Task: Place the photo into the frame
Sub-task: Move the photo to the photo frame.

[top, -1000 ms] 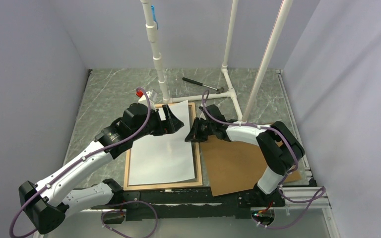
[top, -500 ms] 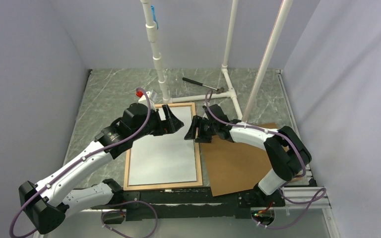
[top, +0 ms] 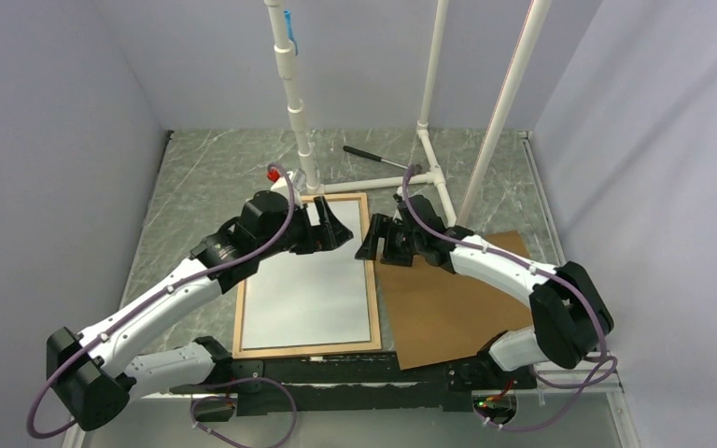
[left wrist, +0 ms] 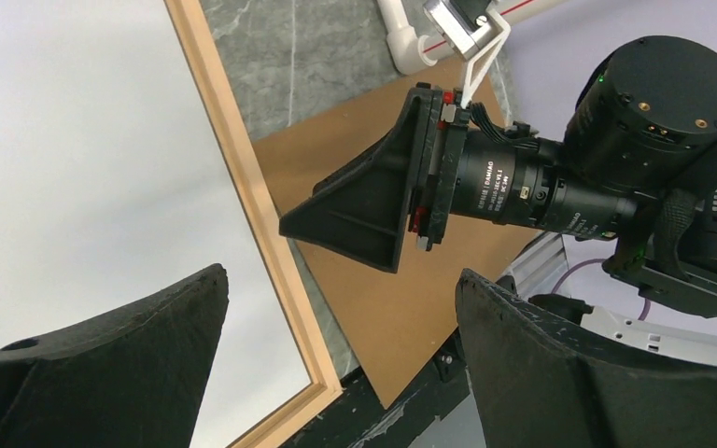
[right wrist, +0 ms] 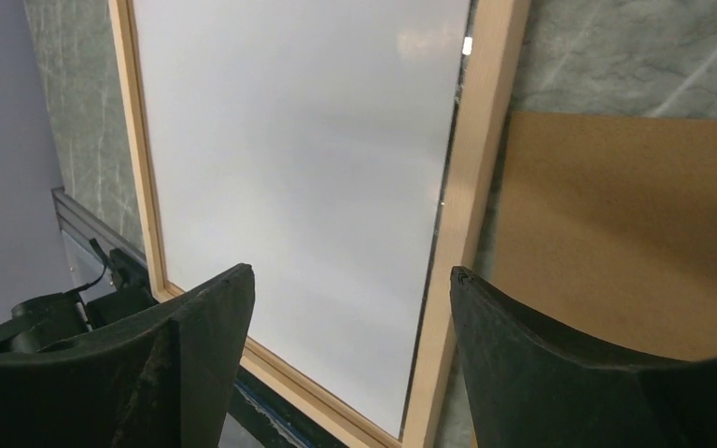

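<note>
The photo (top: 308,299) lies white back up, flat inside the light-wood frame (top: 372,289) on the marble table. Above the frame's far end hangs my left gripper (top: 338,230), open and holding nothing. My right gripper (top: 367,241) hovers open over the frame's right border, facing the left one, also with nothing in it. The left wrist view has the photo (left wrist: 84,168), the frame (left wrist: 243,187) and the right gripper's fingers (left wrist: 364,210) beyond my open left gripper (left wrist: 341,278). In the right wrist view the open gripper (right wrist: 350,273) straddles the photo (right wrist: 299,168) and the frame's border (right wrist: 471,187).
A brown backing board (top: 448,299) lies just right of the frame, seen too in the wrist views (left wrist: 383,308) (right wrist: 616,224). White pipe posts (top: 299,112) stand behind the frame. A dark tool (top: 378,159) and a small red-topped object (top: 274,174) lie at the back.
The right gripper opened and let go of the photo's right edge. The photo dropped flat into the frame. Both arms shifted slightly to the right.
</note>
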`<action>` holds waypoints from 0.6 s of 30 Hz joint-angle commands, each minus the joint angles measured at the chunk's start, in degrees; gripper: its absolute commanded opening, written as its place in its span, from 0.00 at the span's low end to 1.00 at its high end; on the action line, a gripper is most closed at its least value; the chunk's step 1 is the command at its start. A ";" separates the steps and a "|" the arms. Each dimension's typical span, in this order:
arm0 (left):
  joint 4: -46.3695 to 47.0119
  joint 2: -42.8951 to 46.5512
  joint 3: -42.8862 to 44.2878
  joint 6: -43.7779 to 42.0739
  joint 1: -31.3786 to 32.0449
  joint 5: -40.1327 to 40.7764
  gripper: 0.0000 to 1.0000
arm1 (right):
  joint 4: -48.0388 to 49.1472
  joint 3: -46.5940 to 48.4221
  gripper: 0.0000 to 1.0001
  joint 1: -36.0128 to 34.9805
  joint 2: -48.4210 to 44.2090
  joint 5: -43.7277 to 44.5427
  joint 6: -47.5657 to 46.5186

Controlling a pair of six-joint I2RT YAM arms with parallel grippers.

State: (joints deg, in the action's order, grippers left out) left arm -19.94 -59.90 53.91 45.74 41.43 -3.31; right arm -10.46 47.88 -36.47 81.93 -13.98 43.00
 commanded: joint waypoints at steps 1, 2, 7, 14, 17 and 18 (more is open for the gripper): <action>5.47 -3.03 1.25 0.26 -0.23 -5.32 0.94 | -2.01 -2.89 0.79 1.73 -3.91 -0.34 -0.45; 6.16 -4.07 1.35 0.45 -0.21 -6.33 0.94 | -1.95 -3.74 0.79 2.53 -4.56 -1.19 -0.28; 8.92 -9.53 1.77 1.66 -0.04 -10.28 0.94 | -0.93 -9.41 0.80 8.23 -8.97 -7.74 1.26; 7.88 -18.83 4.98 2.25 1.43 -13.18 0.93 | -6.94 -15.70 0.81 16.60 -19.65 -11.86 0.96; 7.71 -24.17 7.77 2.52 2.77 -14.84 0.93 | -12.11 -16.34 0.83 19.10 -23.46 -9.59 -1.21; 7.76 -25.81 8.54 2.89 3.34 -15.24 0.93 | -13.65 -16.38 0.83 19.99 -24.37 -8.82 -1.99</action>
State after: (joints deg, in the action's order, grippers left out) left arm -14.11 -81.54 57.80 47.75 42.96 -14.96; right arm -17.50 31.86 -19.09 61.78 -23.29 43.62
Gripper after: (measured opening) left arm 0.932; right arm 0.825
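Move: The photo already lies face down in the frame, its middle some 20 cm left of the right hand and 2 cm back, 8 cm below. From that hand the brown board's middle is roughly 24 cm right, 9 cm back and 9 cm down; the frame's right rail is straight beneath. From the left hand that rail is about 10 cm right, level ahead and 22 cm down; the photo is 9 cm left, the board 35 cm right and 6 cm back, both about as far down. The photo, already let go, is left in the frame as the open right hand draws off to the right over the brown board, about 10 cm, also easing back a little and turning slightly clockwise. The open left hand, touching nothing, comes down and right together, some 10 cm in all, towards the frame's right rail, its fingers tipping further down and turning a little clockwise. ##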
